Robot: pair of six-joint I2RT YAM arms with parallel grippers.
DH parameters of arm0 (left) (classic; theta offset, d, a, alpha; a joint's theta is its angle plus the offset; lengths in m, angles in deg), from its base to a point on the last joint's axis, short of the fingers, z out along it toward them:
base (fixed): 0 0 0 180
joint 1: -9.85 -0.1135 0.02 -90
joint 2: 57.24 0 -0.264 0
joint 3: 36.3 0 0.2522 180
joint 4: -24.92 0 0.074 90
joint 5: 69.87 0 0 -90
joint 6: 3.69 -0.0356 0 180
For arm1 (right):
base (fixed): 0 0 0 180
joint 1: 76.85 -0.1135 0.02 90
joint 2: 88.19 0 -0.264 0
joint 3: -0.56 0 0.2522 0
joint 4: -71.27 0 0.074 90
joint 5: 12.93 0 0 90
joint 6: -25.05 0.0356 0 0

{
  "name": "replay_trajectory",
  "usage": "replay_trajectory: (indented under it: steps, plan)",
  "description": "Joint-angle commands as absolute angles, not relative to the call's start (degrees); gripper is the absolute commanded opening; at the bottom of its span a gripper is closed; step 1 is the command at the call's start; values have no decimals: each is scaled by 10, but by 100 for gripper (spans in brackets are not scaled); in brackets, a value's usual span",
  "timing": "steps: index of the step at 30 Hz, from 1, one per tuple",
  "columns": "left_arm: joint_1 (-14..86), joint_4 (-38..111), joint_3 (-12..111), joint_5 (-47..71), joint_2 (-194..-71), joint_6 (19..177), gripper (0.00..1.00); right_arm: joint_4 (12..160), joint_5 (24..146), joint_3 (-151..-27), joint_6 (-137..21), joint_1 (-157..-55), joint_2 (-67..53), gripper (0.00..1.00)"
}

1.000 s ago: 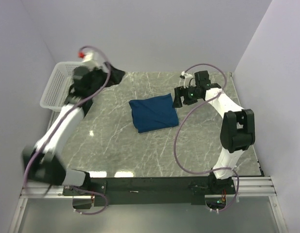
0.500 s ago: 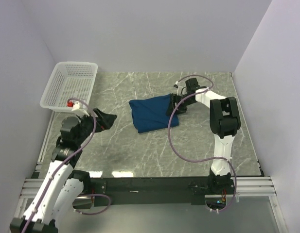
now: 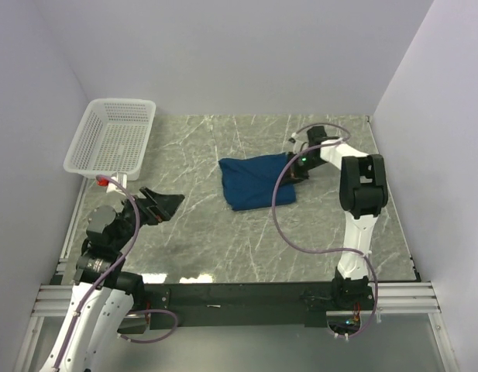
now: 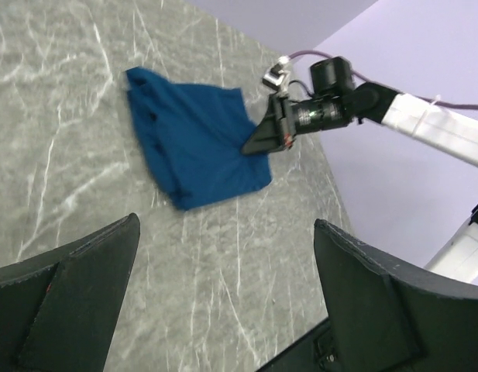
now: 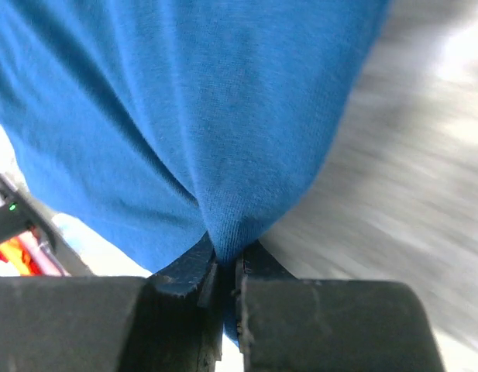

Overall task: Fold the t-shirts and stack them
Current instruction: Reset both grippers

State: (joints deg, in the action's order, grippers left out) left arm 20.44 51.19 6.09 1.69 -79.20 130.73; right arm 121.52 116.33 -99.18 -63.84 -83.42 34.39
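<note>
A folded dark blue t-shirt [image 3: 254, 180] lies on the marble table near the middle; no print or label shows. It also shows in the left wrist view [image 4: 196, 147] and fills the right wrist view [image 5: 192, 116]. My right gripper [image 3: 290, 170] is shut on the t-shirt's right edge, pinching a fold of cloth between its fingers [image 5: 184, 271]. It shows in the left wrist view [image 4: 254, 145] too. My left gripper [image 3: 163, 206] is open and empty, low over the table at the left, well apart from the t-shirt. Its fingers [image 4: 76, 294] frame bare marble.
A white mesh basket [image 3: 115, 139] stands at the back left corner, looking empty. The table's near edge meets a black rail [image 3: 239, 294]. Lilac walls close in the back and both sides.
The right gripper has dragged the t-shirt a little to the right. The left arm has drawn further back toward its base, gripper now lower and nearer the front.
</note>
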Motion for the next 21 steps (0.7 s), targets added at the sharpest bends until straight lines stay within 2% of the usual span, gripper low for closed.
replay_trajectory:
  steps: [1, 5, 12, 14, 15, 17, 18, 21]
  plan:
    - [203, 524, 52, 2, -779, 1323, 100, 1276, 1099, -1029, -697, -771, 308, 0]
    - [203, 523, 41, -8, -770, 1332, 99, 1347, 1060, -1065, -780, -700, 309, 0]
    - [203, 501, 11, -25, -763, 1349, 100, 1389, 918, -1129, -888, -581, 332, 1]
    - [203, 490, 1, -32, -767, 1357, 100, 1386, 869, -1156, -921, -565, 338, 8]
    - [203, 483, -1, -39, -768, 1358, 99, 1376, 840, -1159, -931, -562, 335, 22]
    - [203, 479, -1, -40, -775, 1357, 99, 1329, 772, -1145, -956, -561, 320, 33]
    - [203, 482, 0, -39, -776, 1356, 99, 1312, 754, -1136, -962, -562, 296, 45]
    - [203, 486, 10, -34, -783, 1346, 99, 1265, 701, -1112, -978, -570, 250, 52]
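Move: At the folded t-shirt's right edge, the right hand already pinches the cloth, with the shirt's middle about 12 cm to its left and 2 cm nearer the base. Its destination beside the table's right edge is some 25 cm right of the hand and 3 cm ahead; that edge runs about 37 cm to the right, level with the hand. From the raised, empty left hand, the shirt's middle lies roughly 17 cm ahead, 30 cm right and 23 cm below. Dragging the folded t-shirt fast along the table, the right hand sweeps about 34 cm right, towards the table's right edge, its fingers swinging from slanting left-down to nearly straight down. Near the end it slows, rises slightly and opens about half way, with cloth still between the fingers. The open left hand sinks some 4 cm, clear of everything. ##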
